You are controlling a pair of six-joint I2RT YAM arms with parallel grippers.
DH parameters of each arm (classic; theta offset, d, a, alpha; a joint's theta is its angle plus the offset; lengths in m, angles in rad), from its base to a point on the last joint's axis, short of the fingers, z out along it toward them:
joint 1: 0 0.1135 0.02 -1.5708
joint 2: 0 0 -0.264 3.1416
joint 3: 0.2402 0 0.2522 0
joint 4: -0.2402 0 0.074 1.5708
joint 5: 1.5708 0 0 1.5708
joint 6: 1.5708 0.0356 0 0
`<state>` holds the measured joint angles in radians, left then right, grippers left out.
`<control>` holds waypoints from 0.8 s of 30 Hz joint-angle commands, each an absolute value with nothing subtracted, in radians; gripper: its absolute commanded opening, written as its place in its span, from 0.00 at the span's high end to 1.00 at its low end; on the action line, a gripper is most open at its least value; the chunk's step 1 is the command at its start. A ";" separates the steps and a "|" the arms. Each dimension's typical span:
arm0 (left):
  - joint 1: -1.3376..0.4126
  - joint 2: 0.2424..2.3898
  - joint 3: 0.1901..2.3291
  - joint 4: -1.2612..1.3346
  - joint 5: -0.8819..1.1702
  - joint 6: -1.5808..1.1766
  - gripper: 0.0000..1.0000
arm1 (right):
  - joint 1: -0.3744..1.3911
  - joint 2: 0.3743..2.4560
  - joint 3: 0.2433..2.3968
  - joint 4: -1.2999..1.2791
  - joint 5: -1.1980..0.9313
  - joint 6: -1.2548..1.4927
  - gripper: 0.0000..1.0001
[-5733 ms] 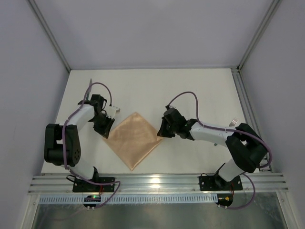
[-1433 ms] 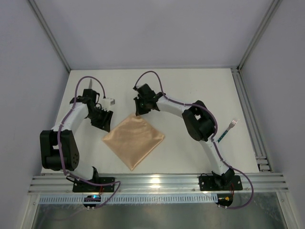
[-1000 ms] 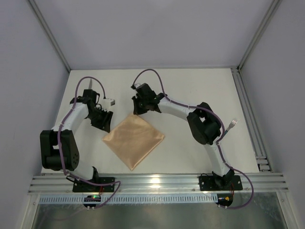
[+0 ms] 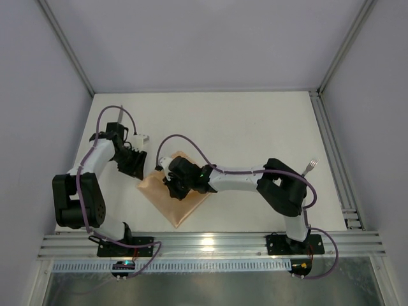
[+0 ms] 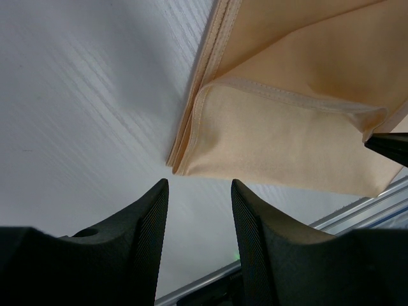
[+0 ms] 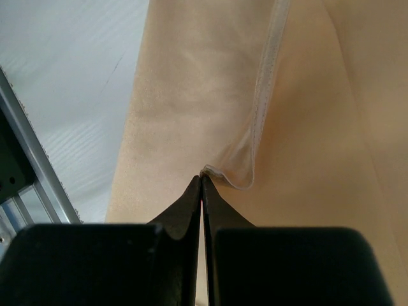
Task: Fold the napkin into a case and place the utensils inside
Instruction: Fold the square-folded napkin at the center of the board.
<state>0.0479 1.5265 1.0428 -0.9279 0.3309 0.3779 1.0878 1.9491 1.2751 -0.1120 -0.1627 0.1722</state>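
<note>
The peach-orange napkin lies as a diamond on the white table, folded in layers. My right gripper reaches across it from the right. In the right wrist view the right gripper is shut on a hemmed corner of the napkin, lifting it off the layer below. My left gripper stands open just off the napkin's left corner. In the left wrist view that stacked corner of the napkin lies ahead of the left gripper, apart from it. A fork's silver tines peek from behind the right arm. No case is in view.
An aluminium rail runs along the near edge by the arm bases. A second rail lines the table's right side. Grey walls close the table at the back and on both sides. The right arm stretches low across the table's middle.
The right gripper has moved from the napkin's far corner toward the near left, over the cloth, drawing the pinched corner with it. The left gripper has shifted slightly.
</note>
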 commanded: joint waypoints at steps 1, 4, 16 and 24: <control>0.055 1.494 1.035 -0.928 0.330 0.393 0.54 | 1.110 1.884 1.252 -0.071 -0.169 0.118 0.96; 0.057 1.494 1.031 -0.927 0.330 0.396 0.54 | 1.146 1.872 1.243 -0.101 -0.170 0.086 0.96; 0.058 1.528 0.991 -0.893 0.302 0.399 0.54 | 1.244 1.836 1.201 -0.155 -0.172 0.060 0.96; 0.057 1.532 0.986 -0.887 0.299 0.393 0.54 | 1.256 1.818 1.164 -0.167 -0.218 0.058 0.96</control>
<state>0.0494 1.5276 0.9886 -0.9089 0.3042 0.3820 1.2446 1.8694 1.1721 -0.1665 -0.1848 0.0757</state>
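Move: The napkin lies as a diamond, its top ply's corner already pinched in the right fingers. The near corner, where this flap is heading, is roughly 12 cm straight back from the right hand and 3 cm below; the left corner is about 5 cm ahead and 16 cm to its left, the far corner some 18 cm straight ahead. From the left hand, the left corner is almost directly beneath, about 4 cm down, while the near corner lies about 18 cm back and 15 cm right. The napkin's pinched flap is drawn back over the lower plies towards the near corner, the right hand carrying it about 8.5 cm low above the cloth, fingers staying shut, sinking barely 1 cm and turning some 15 degrees counter-clockwise before easing off. Over the left corner, the half-open left hand eases down and back by roughly 2 cm. ##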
